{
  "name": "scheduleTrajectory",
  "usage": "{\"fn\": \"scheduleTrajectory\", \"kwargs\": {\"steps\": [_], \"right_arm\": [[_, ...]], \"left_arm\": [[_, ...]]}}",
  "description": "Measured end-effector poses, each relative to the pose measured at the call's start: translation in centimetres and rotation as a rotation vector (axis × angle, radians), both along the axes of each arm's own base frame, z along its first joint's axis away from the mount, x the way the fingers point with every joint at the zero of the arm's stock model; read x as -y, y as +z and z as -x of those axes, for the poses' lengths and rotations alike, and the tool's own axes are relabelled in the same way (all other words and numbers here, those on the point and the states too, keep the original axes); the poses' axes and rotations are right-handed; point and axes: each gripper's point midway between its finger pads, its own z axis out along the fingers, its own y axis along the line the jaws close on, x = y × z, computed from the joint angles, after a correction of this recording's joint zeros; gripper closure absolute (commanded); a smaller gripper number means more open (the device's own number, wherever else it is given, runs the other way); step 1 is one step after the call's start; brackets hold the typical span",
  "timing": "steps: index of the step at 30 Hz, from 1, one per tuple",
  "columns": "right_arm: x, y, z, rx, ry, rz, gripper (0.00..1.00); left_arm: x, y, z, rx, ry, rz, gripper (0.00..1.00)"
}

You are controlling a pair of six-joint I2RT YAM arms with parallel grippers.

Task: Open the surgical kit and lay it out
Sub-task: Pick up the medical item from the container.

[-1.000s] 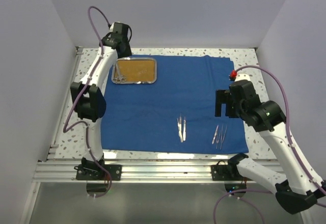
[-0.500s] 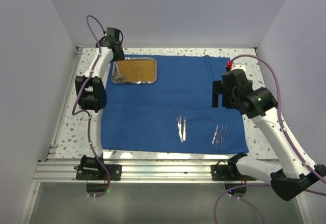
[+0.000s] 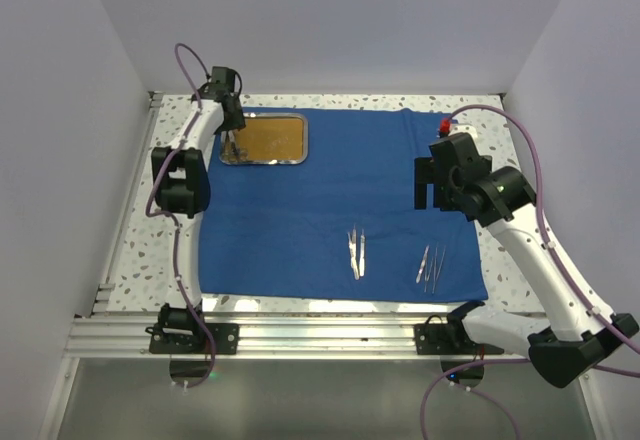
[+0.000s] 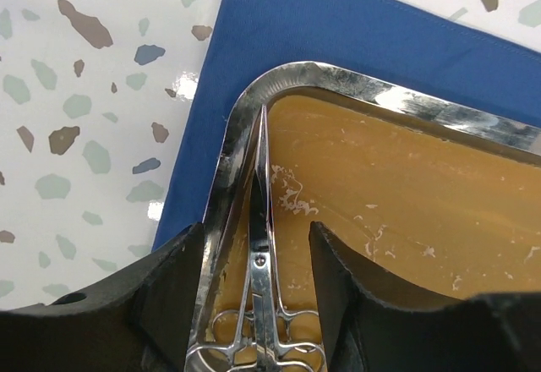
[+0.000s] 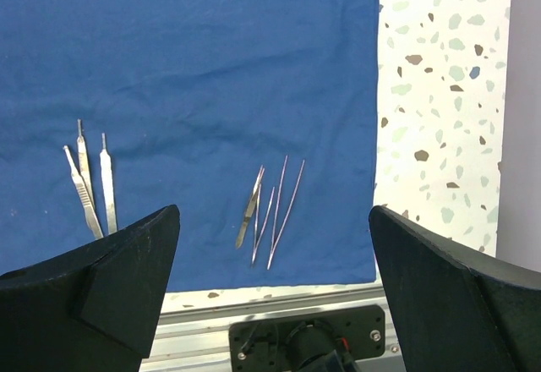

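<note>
The royal-blue cloth (image 3: 330, 200) lies spread flat. At its back left corner stands the steel tray (image 3: 305, 142) with an orange-brown base. My left gripper (image 3: 231, 132) is down over the tray's left end. In the left wrist view its fingers (image 4: 182, 262) straddle ring-handled forceps (image 4: 258, 245) lying along the tray rim (image 4: 245, 110), open, with a gap on each side. Scalpels (image 3: 356, 252) and tweezers (image 3: 431, 266) lie on the cloth's near part. My right gripper (image 3: 432, 185) hangs open above the cloth's right side, looking down on the tweezers (image 5: 270, 207) and scalpels (image 5: 89, 186).
Speckled white tabletop (image 3: 130, 260) borders the cloth on the left, back and right. An aluminium rail (image 3: 320, 335) with both arm bases runs along the near edge. Plain walls close in the left, back and right.
My left gripper has come down from behind the tray onto its left end, over the forceps. The right arm has moved slightly toward the back, still wide open.
</note>
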Motion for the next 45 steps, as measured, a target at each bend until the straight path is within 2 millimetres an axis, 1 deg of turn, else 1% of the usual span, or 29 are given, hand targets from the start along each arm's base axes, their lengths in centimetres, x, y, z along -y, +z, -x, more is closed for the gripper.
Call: {"fn": "scheduleTrajectory", "kwargs": {"steps": [4, 7, 8, 10, 11, 13, 14, 17, 30, 35, 37, 39, 45], "right_arm": [[0.0, -0.2, -0.1, -0.006, -0.001, 0.007, 0.02], [0.0, -0.2, -0.2, -0.009, -0.002, 0.009, 0.02], [0.0, -0.3, -0.2, -0.01, -0.002, 0.009, 0.02], [0.0, -0.3, -0.2, -0.01, -0.002, 0.009, 0.01], [0.0, -0.3, -0.2, -0.01, -0.002, 0.009, 0.01], [0.0, -0.3, -0.2, -0.01, -0.003, 0.009, 0.01], [0.0, -0.3, -0.2, -0.01, -0.003, 0.009, 0.02], [0.0, -0.3, -0.2, -0.009, -0.003, 0.008, 0.02], [0.0, -0.2, -0.2, -0.007, -0.008, 0.003, 0.02], [0.0, -0.2, -0.1, -0.006, -0.008, 0.001, 0.02], [0.0, -0.1, -0.1, -0.004, -0.008, -0.001, 0.02], [-0.1, 0.0, 0.0, 0.0, -0.006, -0.005, 0.02], [0.0, 0.3, 0.2, 0.014, -0.005, -0.017, 0.02]], "left_arm": [[-0.1, -1.5, 0.1, -0.022, 0.001, 0.002, 0.45], [0.0, -1.5, -0.2, -0.01, -0.001, 0.007, 0.5], [0.0, -1.6, -0.3, -0.007, -0.002, 0.011, 0.57], [0.1, -1.6, -0.4, -0.005, -0.001, 0.014, 0.63], [0.1, -1.6, -0.4, -0.004, -0.001, 0.013, 0.69], [0.1, -1.6, -0.5, -0.001, 0.003, 0.023, 0.78], [0.1, -1.7, -0.4, -0.003, 0.003, 0.025, 0.88], [0.2, -1.7, -0.4, -0.004, 0.003, 0.028, 0.99], [0.2, -1.7, -0.4, -0.003, 0.002, 0.03, 1.0], [0.3, -1.3, -0.4, 0.001, 0.001, 0.033, 1.0], [0.3, -0.7, -0.4, 0.007, 0.0, 0.033, 1.0], [0.4, 0.2, -0.4, 0.023, -0.002, 0.035, 1.0], [0.6, 4.6, -0.6, 0.095, -0.007, 0.041, 1.0]]}}
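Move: Just under the left hand's open fingers, roughly 2 cm below and some 2 cm back, lies the middle of the scissors-like medical item, its blades pointing away from the base. The container's middle is about 9 cm to the right and 1 cm back; its far left corner stands 6 cm ahead and 2 cm left. From the idle right hand, the item lies about 32 cm ahead, 51 cm left and 22 cm below. Sinking a last 1.5 cm or so with the fingers astride the medical item, the left hand shuts them almost fully and pinches its blades near the pivot. It keeps still in that grip for a moment, then lifts about 6 cm, nearly straight up and speeding up, away from the container floor, the fingers tipping slightly outward. ##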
